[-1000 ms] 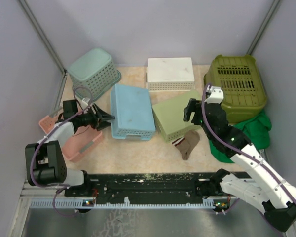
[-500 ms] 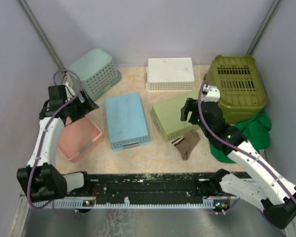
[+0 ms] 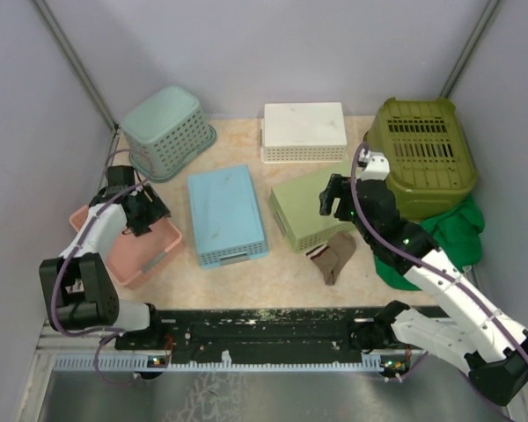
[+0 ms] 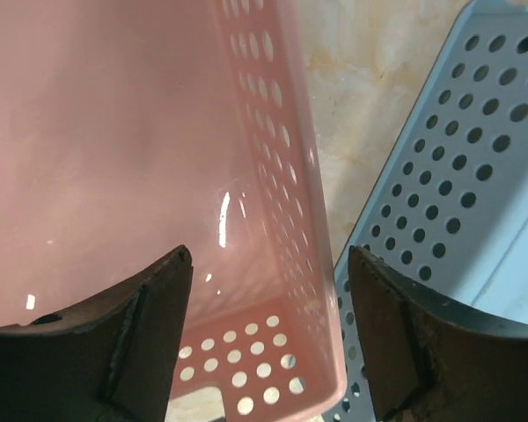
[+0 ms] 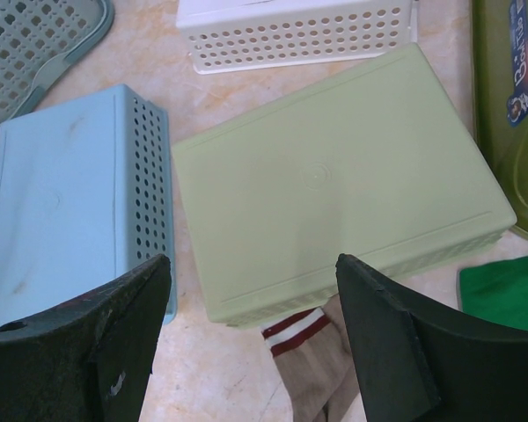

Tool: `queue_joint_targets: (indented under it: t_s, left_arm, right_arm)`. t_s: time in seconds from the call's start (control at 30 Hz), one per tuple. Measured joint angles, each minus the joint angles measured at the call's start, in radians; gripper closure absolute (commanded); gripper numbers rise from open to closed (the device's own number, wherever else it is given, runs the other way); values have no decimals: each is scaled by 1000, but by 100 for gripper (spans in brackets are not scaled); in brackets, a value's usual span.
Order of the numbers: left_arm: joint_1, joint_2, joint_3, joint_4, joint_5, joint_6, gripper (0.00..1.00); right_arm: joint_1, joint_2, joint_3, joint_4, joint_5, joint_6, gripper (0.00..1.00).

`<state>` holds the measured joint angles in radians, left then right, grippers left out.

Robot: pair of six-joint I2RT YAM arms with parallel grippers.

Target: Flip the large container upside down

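A blue perforated container [image 3: 226, 214] lies bottom up on the table at centre left; it also shows in the left wrist view [image 4: 458, 176] and the right wrist view [image 5: 70, 202]. My left gripper [image 3: 148, 214] is open and empty, hovering over the upright pink basket [image 3: 145, 255], with the basket's right wall [image 4: 282, 176] between the fingers in the left wrist view. My right gripper [image 3: 333, 198] is open and empty above the near edge of a pale green container [image 5: 334, 176], which also lies bottom up.
An olive slotted basket [image 3: 422, 154] lies bottom up at back right, over a green cloth [image 3: 449, 233]. A white basket [image 3: 304, 130] lies bottom up at back centre. A teal basket [image 3: 167, 130] leans at back left. A striped brown sock [image 5: 326, 369] lies below the pale green container.
The left gripper left the blue container, which now lies flat, swung up to the left, then came down over the pink basket. The right arm shifted slightly left.
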<state>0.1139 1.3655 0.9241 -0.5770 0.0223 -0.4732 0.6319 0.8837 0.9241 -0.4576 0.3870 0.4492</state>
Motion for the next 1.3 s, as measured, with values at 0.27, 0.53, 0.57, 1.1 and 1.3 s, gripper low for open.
queue_joint_targets:
  t_s: [0.27, 0.53, 0.57, 1.1, 1.3]
  left_arm:
    - [-3, 40, -8, 32, 9, -26, 84]
    - [-3, -28, 183, -180, -2, 58, 100]
    - [-3, -43, 206, -196, 6, 67, 100]
    - [0, -206, 291, -343, 409, 92, 100]
    - [25, -214, 217, -295, 619, 80, 100]
  right_arm:
    - [0, -13, 0, 0, 0, 7, 24]
    - [0, -9, 0, 2, -4, 7, 24]
    - [0, -8, 0, 2, -6, 7, 24]
    - [0, 14, -1, 11, -41, 6, 24]
    - [0, 14, -1, 16, -42, 5, 24]
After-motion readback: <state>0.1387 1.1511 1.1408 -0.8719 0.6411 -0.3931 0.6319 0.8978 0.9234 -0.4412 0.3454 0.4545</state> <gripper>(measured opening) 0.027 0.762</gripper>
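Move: The pink container lies open side up, its middle about 11 cm left of the left hand, 7 cm back and 5 cm below; its right-hand rim runs just under the fingers, between their open tips, about 1 cm below. The blue container is some 23 cm to the right and about 2 cm ahead, 4 cm lower; the grey-green container stands roughly 30 cm straight ahead. From the right hand, the pink container is about 70 cm left, 3 cm back and 21 cm below. The pink container's right-hand rim is pinched as the left hand sinks about a centimetre and closes its wide-open fingers, then is lifted some 14 cm, straight up at first. Still gripping, the left hand carries it about 9 cm right towards the blue container and a little back, rolling its left side down some 25 degrees and turning clockwise. ##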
